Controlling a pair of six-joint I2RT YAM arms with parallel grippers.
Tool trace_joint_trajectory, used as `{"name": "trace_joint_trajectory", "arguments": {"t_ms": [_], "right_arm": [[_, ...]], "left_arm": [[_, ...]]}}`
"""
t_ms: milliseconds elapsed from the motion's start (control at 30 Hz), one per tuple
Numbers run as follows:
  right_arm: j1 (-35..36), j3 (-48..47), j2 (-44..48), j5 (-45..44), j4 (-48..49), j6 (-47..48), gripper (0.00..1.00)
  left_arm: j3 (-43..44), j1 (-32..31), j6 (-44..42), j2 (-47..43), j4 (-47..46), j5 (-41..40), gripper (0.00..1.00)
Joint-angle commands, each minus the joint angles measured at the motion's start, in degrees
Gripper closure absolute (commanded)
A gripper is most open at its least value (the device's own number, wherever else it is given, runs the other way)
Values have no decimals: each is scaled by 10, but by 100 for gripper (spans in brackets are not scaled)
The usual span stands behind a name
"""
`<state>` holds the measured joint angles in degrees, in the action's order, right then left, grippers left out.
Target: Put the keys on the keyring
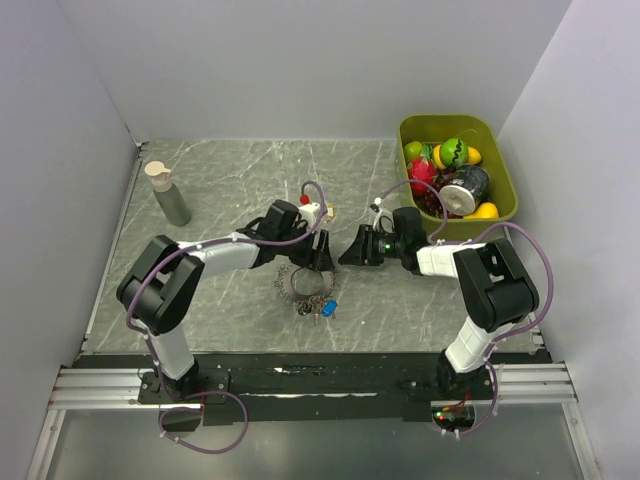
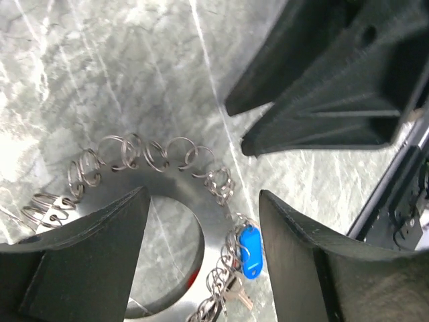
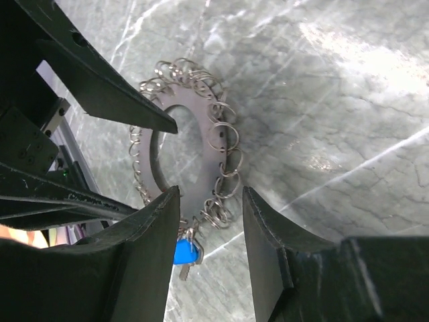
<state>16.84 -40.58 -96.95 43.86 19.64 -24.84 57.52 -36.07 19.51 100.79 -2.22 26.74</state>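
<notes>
The keyring (image 1: 297, 283) lies flat on the marbled table, a thin metal disc with a big hole and small wire rings round its rim (image 2: 164, 201) (image 3: 191, 151). A blue-headed key (image 2: 249, 243) (image 3: 186, 251) (image 1: 328, 310) lies at its rim among the small rings; whether it is threaded on, I cannot tell. A bit of red (image 2: 191, 278) shows at the hole's edge. My left gripper (image 2: 203, 194) (image 1: 318, 252) hovers open over the disc, nothing between its fingers. My right gripper (image 3: 211, 191) (image 1: 352, 250) faces it, open and empty, just beyond the ring.
A green bin (image 1: 446, 119) with toy fruit and a can stands at the back right. A grey bottle with a tan cap (image 1: 170, 196) stands at the back left. White walls close in the table on three sides.
</notes>
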Motion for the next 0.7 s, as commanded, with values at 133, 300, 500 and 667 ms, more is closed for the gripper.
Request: {"name": "trace_joint_trajectory", "arguments": {"t_ms": [133,300,500,667], "right_arm": [[-1,-23,-10,-13,-24,3,50],[-1,-24,-9,-12,-26,3,51],[-2,-24,-11,-12,-27,4,51],[-5,-20,-8,-10,-23,4,51]], "left_arm": [[11,14,69,27,-45,-8,33],[19,15,101,48,-55,-3,44],[32,15,112,70,-60,8,64],[41,15,108,80,-43,-12,65]]}}
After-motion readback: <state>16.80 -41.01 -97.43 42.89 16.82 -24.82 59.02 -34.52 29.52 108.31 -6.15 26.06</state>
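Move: The left hand is going for the small wire rings on the keyring's far right rim, about 2 cm ahead, 1 cm to its right and 4 cm below. The keyring disc's centre lies some 3 cm back and 3 cm left. The blue tag is about 9 cm back and 2 cm right; the yellow tag is 13 cm ahead and 2 cm right. From the right hand, those rings lie about 2 cm back, 4 cm left and 4 cm below. The left fingertips end straddling the keyring's rim at one of its small wire rings; actual touch can't be made out. To get there the left hand sinks about 3 cm and goes roughly 2 cm forward, turning slightly counter-clockwise and tipping about 10 degrees, while its wide-open fingers close to around a third open. ##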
